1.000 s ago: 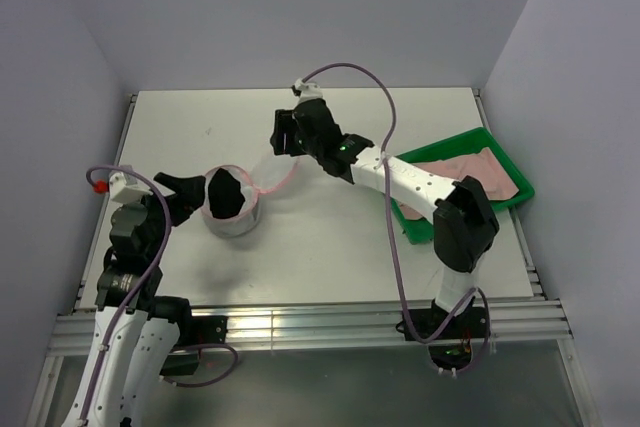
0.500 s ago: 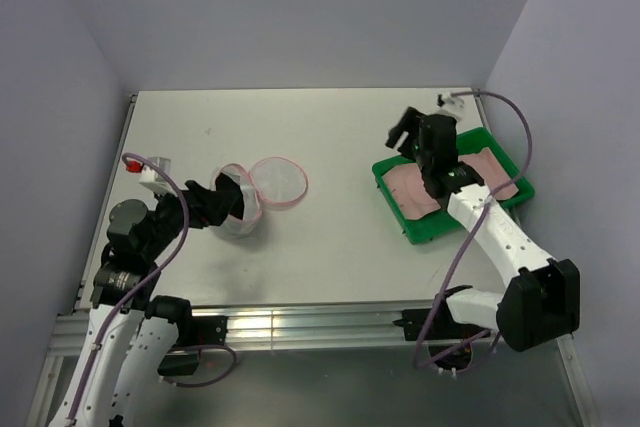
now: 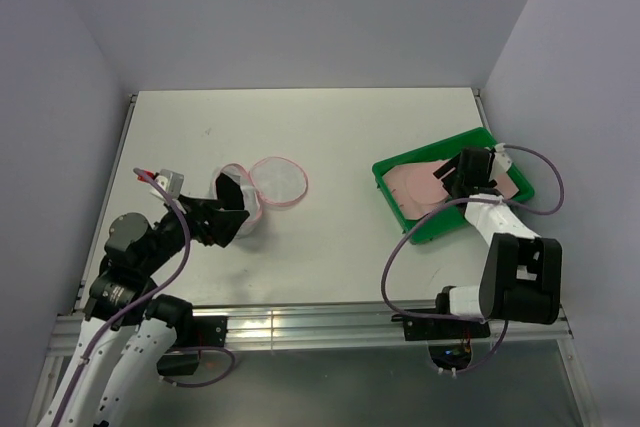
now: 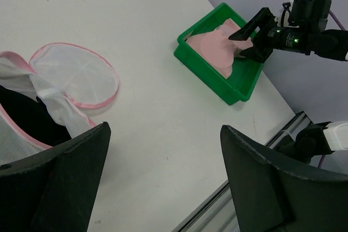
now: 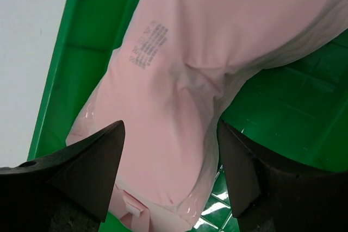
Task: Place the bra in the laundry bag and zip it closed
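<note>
The pale pink bra point(image 3: 412, 187) lies in the green tray point(image 3: 425, 230) at the right of the table. My right gripper point(image 3: 452, 179) hangs low over it, open. In the right wrist view its fingers straddle the bra point(image 5: 179, 80), with the gripper point(image 5: 171, 172) not closed on the fabric. The laundry bag point(image 3: 246, 225), white mesh with a pink rim, stands at the left with its lid point(image 3: 278, 180) flopped open on the table. My left gripper point(image 3: 228, 212) is open at the bag's mouth; in its wrist view the bag point(image 4: 16, 139) sits by the left finger.
The tray point(image 4: 209, 71) stands near the table's right edge, slightly angled. The metal rail point(image 3: 320, 322) runs along the near edge by both arm bases. White tabletop lies between bag and tray.
The right arm swung from the bag's lid across to the tray and dropped over the bra, its jaws opening wider. The lid now lies flat on the table. The left arm shifted slightly.
</note>
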`<control>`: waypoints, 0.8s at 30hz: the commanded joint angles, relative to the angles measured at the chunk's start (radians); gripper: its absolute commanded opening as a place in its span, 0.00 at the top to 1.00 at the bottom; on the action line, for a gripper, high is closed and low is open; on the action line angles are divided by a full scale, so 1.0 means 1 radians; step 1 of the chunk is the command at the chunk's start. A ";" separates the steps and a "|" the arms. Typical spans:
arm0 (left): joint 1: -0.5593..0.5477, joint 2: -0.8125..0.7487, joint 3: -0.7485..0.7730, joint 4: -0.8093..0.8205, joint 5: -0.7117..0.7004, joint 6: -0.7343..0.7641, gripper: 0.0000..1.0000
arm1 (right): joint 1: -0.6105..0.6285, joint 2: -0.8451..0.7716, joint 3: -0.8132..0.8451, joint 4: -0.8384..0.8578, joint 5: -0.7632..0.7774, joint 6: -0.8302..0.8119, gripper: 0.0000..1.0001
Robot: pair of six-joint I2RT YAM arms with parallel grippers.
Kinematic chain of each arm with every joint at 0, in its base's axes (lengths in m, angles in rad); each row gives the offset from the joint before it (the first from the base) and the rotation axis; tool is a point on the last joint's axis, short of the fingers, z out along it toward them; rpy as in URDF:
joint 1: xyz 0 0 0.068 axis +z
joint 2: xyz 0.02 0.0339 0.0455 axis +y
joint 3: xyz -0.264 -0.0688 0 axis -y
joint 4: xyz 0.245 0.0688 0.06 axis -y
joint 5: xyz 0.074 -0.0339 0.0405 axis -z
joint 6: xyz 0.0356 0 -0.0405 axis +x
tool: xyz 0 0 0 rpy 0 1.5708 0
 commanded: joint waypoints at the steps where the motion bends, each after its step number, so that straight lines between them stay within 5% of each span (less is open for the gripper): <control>1: -0.016 -0.016 0.021 0.010 -0.025 0.014 0.12 | -0.036 0.025 -0.012 0.095 -0.072 0.083 0.24; 12: -0.022 -0.037 0.024 0.001 -0.055 0.013 0.12 | -0.152 0.164 -0.040 0.176 -0.261 0.192 0.32; 15: -0.022 -0.031 0.021 0.002 -0.057 0.011 0.12 | -0.174 0.155 -0.059 0.221 -0.286 0.209 0.80; 16: -0.022 -0.034 0.020 0.004 -0.054 0.011 0.12 | -0.175 0.138 -0.067 0.231 -0.286 0.212 0.87; 19: -0.016 -0.039 0.021 0.002 -0.063 0.014 0.12 | -0.175 0.014 -0.116 0.274 -0.260 0.221 0.99; 24: -0.010 -0.030 0.015 0.004 -0.060 0.011 0.12 | -0.174 -0.248 -0.133 0.319 -0.288 0.198 1.00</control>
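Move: The pink bra lies in the green tray under my open right hand. Its middle is about 6 cm below the hand point, level with it in reach and some 2 cm to its left. The tray's middle is about 7 cm below that hand, neither ahead nor back and around 1 cm to the right. From my left hand, the bra lies roughly 43 cm to the right, 16 cm ahead and 24 cm lower. I sink my open right hand about 5 cm nearly straight down onto the pink bra, rolling it some 15 degrees so its left side rises. Near the bottom I snap the fingers shut and pinch the cloth of the cup beneath them, then go straight up about 6 cm with it, fingertips tipping up a little. ##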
